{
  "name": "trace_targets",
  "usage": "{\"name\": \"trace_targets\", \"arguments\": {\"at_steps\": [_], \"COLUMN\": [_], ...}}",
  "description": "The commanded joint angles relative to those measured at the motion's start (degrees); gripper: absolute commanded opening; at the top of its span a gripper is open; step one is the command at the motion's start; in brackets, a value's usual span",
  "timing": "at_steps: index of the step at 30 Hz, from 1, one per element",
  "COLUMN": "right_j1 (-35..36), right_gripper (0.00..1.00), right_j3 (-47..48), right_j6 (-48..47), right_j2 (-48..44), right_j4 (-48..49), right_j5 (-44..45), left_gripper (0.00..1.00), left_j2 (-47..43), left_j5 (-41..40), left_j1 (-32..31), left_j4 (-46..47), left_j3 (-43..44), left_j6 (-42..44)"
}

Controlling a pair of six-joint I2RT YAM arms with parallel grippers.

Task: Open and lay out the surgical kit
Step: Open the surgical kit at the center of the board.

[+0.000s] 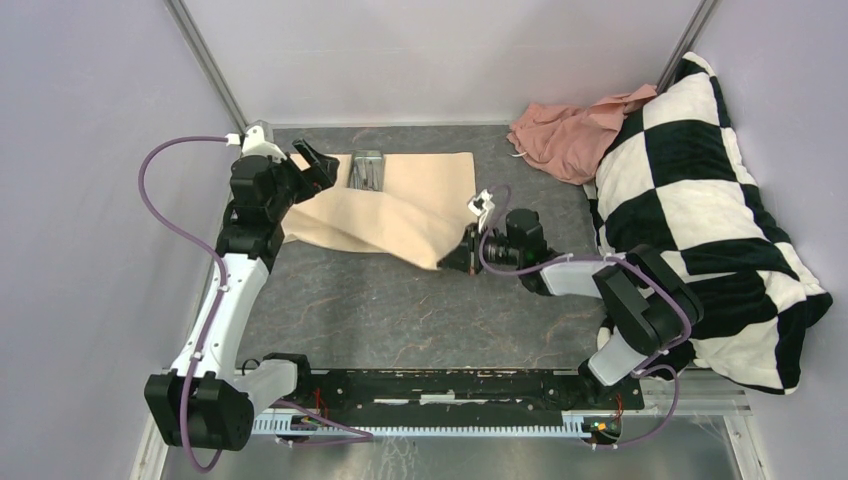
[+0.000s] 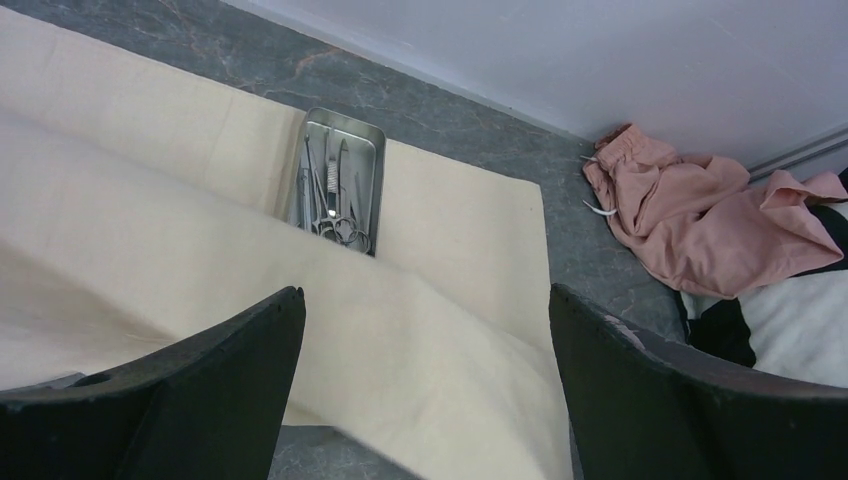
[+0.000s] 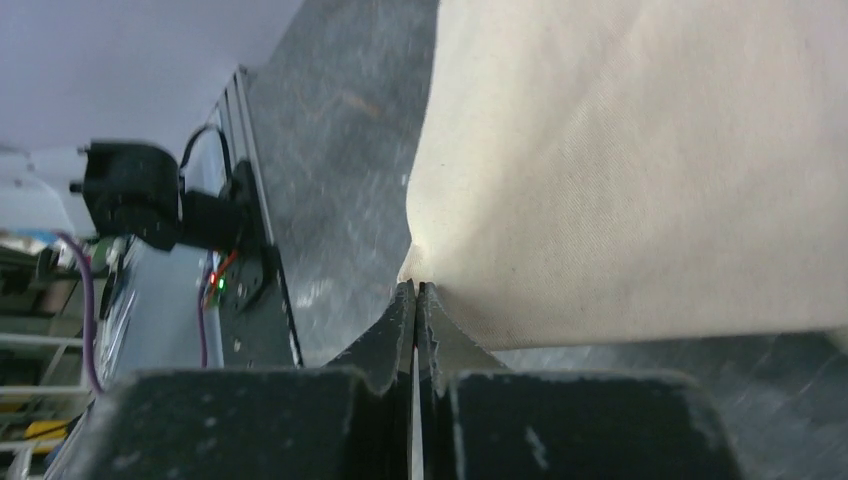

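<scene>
The surgical kit's beige cloth wrap (image 1: 400, 195) lies partly unfolded at the back of the grey table. A small steel tray (image 1: 367, 170) sits on it, uncovered. In the left wrist view the tray (image 2: 340, 170) holds slim scissor-handled instruments (image 2: 335, 205). My right gripper (image 1: 452, 258) is shut on the cloth's near-right corner, and the right wrist view shows the closed tips (image 3: 415, 287) pinching the cloth (image 3: 620, 170) and lifting that flap. My left gripper (image 1: 318, 166) hovers open over the wrap's left side, beside the tray. Its wide-apart fingers (image 2: 230, 380) hold nothing.
A crumpled pink garment (image 1: 565, 135) lies at the back right. A black-and-white checkered pillow (image 1: 700, 220) fills the right side. Walls close in the table at the left, back and right. The arms' base rail (image 1: 440, 385) runs along the near edge.
</scene>
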Motion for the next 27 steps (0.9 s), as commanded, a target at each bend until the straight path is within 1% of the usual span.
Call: {"name": "trace_targets", "arguments": {"at_steps": [1, 4, 7, 9, 11, 14, 16, 18, 24, 27], "right_j1": [2.4, 3.3, 4.3, 4.6, 4.7, 4.6, 4.6, 4.5, 3.5, 2.8], "right_gripper": [0.0, 0.0, 0.0, 0.0, 0.0, 0.0, 0.0, 0.0, 0.0, 0.0], "right_j3": [-6.7, -10.4, -12.0, -12.6, -12.0, -10.7, -9.1, -7.3, -1.5, 1.3], "right_j6": [-1.1, -2.4, -1.5, -1.1, -0.5, 3.8, 5.6, 6.4, 8.8, 10.7], "right_j2": [-5.8, -8.1, -8.7, -9.0, -8.7, -7.9, -7.8, -8.4, -9.8, -8.8], "right_j4": [1.0, -0.8, 0.7, 1.3, 1.4, 6.2, 7.1, 7.3, 6.7, 7.1], "right_j5": [-3.4, -2.0, -1.8, -0.8, 0.5, 0.3, 1.2, 1.6, 4.6, 4.9], "left_gripper": [0.96, 0.96, 0.96, 0.96, 0.95, 0.94, 0.95, 0.97, 1.0, 1.0], "left_j2": [-1.4, -1.4, -0.9, -0.3, 0.4, 0.5, -0.9, -2.7, -4.6, -4.8], "left_j5": [-1.0, -0.8, -1.1, -2.5, -4.1, -5.2, -3.2, -1.6, -3.0, -2.8], "left_j1": [0.1, 0.1, 0.0, 0.0, 0.1, 0.1, 0.2, 0.3, 0.4, 0.7], "left_j4": [0.5, 0.4, 0.2, -1.8, -5.4, -8.7, -6.2, -1.1, 5.0, 10.8], "left_j3": [0.4, 0.4, 0.1, 0.3, -0.3, -7.4, -14.6, -20.6, -27.5, -30.9], "left_j6": [1.5, 1.2, 1.0, 0.5, -1.8, -9.0, -14.0, -19.5, -30.0, -35.5]}}
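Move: From my left hand, empty and wide open, the near edge of the turned-back cloth flap lies about 5 cm back, 8 cm right and 20 cm below. The instrument tray is some 17 cm ahead of that hand, 6 cm right and 23 cm below. My right hand already pinches the flap's corner; from there the bare table to reach is roughly 7 cm back and 7 cm below, and the tray about 28 cm ahead, 18 cm left. Keeping the corner pinched, I draw my right hand about 7 cm back and some 3 cm down over the bare table, pause, then lift it roughly 7 cm while easing forward. My left hand waits, then drops fast, about 20 cm and some 8 cm back, towards the flap's near edge, fingers wide open, tipping down some 30 degrees, dipping its left side and turning a little counter-clockwise. ##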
